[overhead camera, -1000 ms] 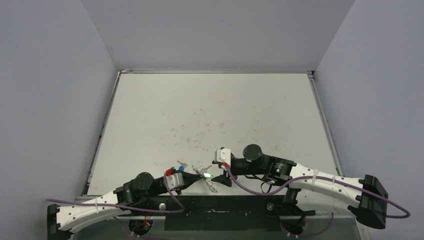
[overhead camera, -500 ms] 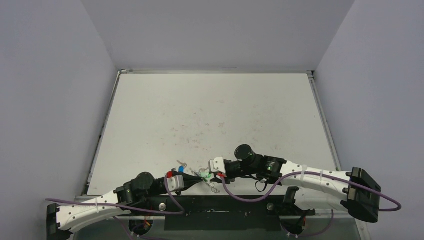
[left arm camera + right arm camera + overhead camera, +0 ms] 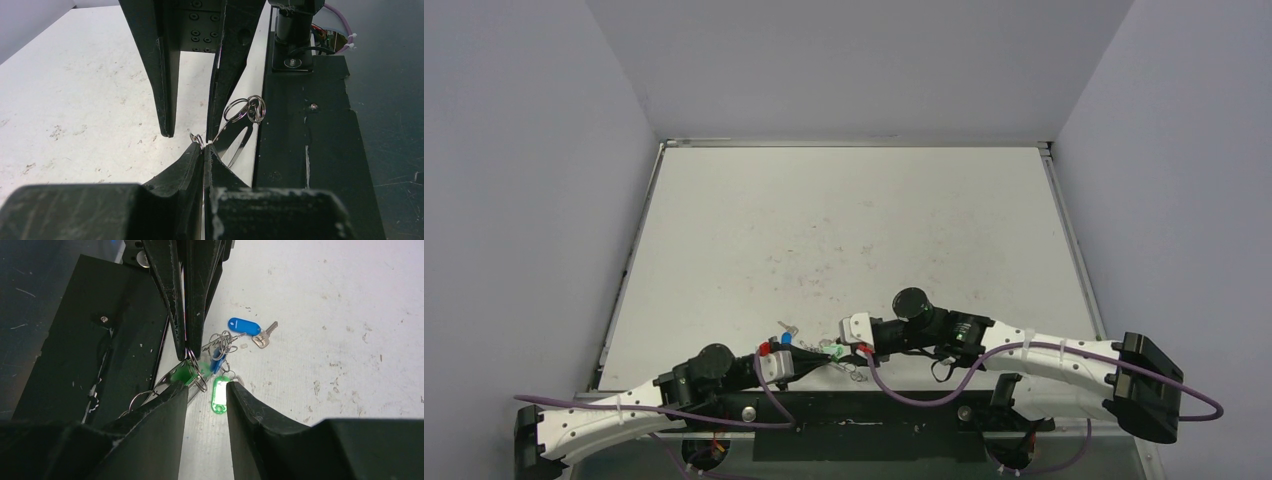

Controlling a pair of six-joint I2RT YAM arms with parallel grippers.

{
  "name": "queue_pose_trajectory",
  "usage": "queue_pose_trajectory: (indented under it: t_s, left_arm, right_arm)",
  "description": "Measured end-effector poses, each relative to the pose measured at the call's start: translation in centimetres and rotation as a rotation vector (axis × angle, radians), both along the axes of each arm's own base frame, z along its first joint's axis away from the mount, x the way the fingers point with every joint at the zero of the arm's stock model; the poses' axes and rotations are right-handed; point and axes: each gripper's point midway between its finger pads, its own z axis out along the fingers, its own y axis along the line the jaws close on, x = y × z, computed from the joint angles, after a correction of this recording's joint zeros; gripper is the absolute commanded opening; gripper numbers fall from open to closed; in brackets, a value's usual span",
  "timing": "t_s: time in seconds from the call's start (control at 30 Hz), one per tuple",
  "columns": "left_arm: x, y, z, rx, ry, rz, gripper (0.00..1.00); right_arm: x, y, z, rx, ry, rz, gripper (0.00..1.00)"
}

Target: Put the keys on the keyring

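My left gripper (image 3: 204, 148) (image 3: 816, 357) is shut on a thin silvery bit of the keyring (image 3: 198, 139) at its very tips. Wire and small rings (image 3: 248, 109) trail off to the right. My right gripper (image 3: 207, 389) (image 3: 836, 346) faces it tip to tip, jaws apart. A bright green key tag (image 3: 219, 394) shows between its fingertips, against the right one. A second green tag (image 3: 185, 374) sits by its left fingertip, next to the ring loops (image 3: 220, 342). A blue-headed key (image 3: 244, 326) (image 3: 786, 338) lies flat just beyond.
The black mounting plate (image 3: 115, 330) (image 3: 310, 150) at the table's near edge runs right beside both grippers. A loose wire loop (image 3: 139, 398) hangs over it. The white tabletop (image 3: 854, 230) stretches away to grey walls; purple cables (image 3: 904, 385) trail from both arms.
My right arm has stretched left and lower, bringing its gripper in against the left gripper's tips, and its jaws have narrowed. The left gripper has stayed shut in place.
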Motion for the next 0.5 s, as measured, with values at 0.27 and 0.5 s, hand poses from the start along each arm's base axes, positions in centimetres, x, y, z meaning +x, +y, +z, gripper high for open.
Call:
queue_pose_trajectory:
  t_s: [0.27,0.5]
  left_arm:
    - [0.02,-0.07,-0.05,0.002,0.000,0.000,0.00]
    - [0.02,-0.07,-0.05,0.002,0.000,0.000,0.00]
  right_arm:
    - [-0.29,0.61,0.46,0.030,0.015,0.020,0.00]
    - [-0.35,0.78,0.01,0.024,0.031,0.030,0.00]
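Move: The small steel ring to be pinched sticks out of the closed left fingertips, about 1 cm to the right of the left hand point; from the right hand it lies about 1 cm to the left, level and neither ahead nor back. From the right hand, the green tag hangs some 2 cm ahead, 1 cm left and 5 cm below. The blue-tagged key lies on the table about 9 cm ahead, 11 cm left and 14 cm below. Ease the right gripper about 1 cm to its left, towards the left fingertips, and close its part-open fingers almost fully so their tips pinch the small steel ring protruding there. Tilt the wrist only a touch. Keep the left gripper still and shut on that ring all the while. ##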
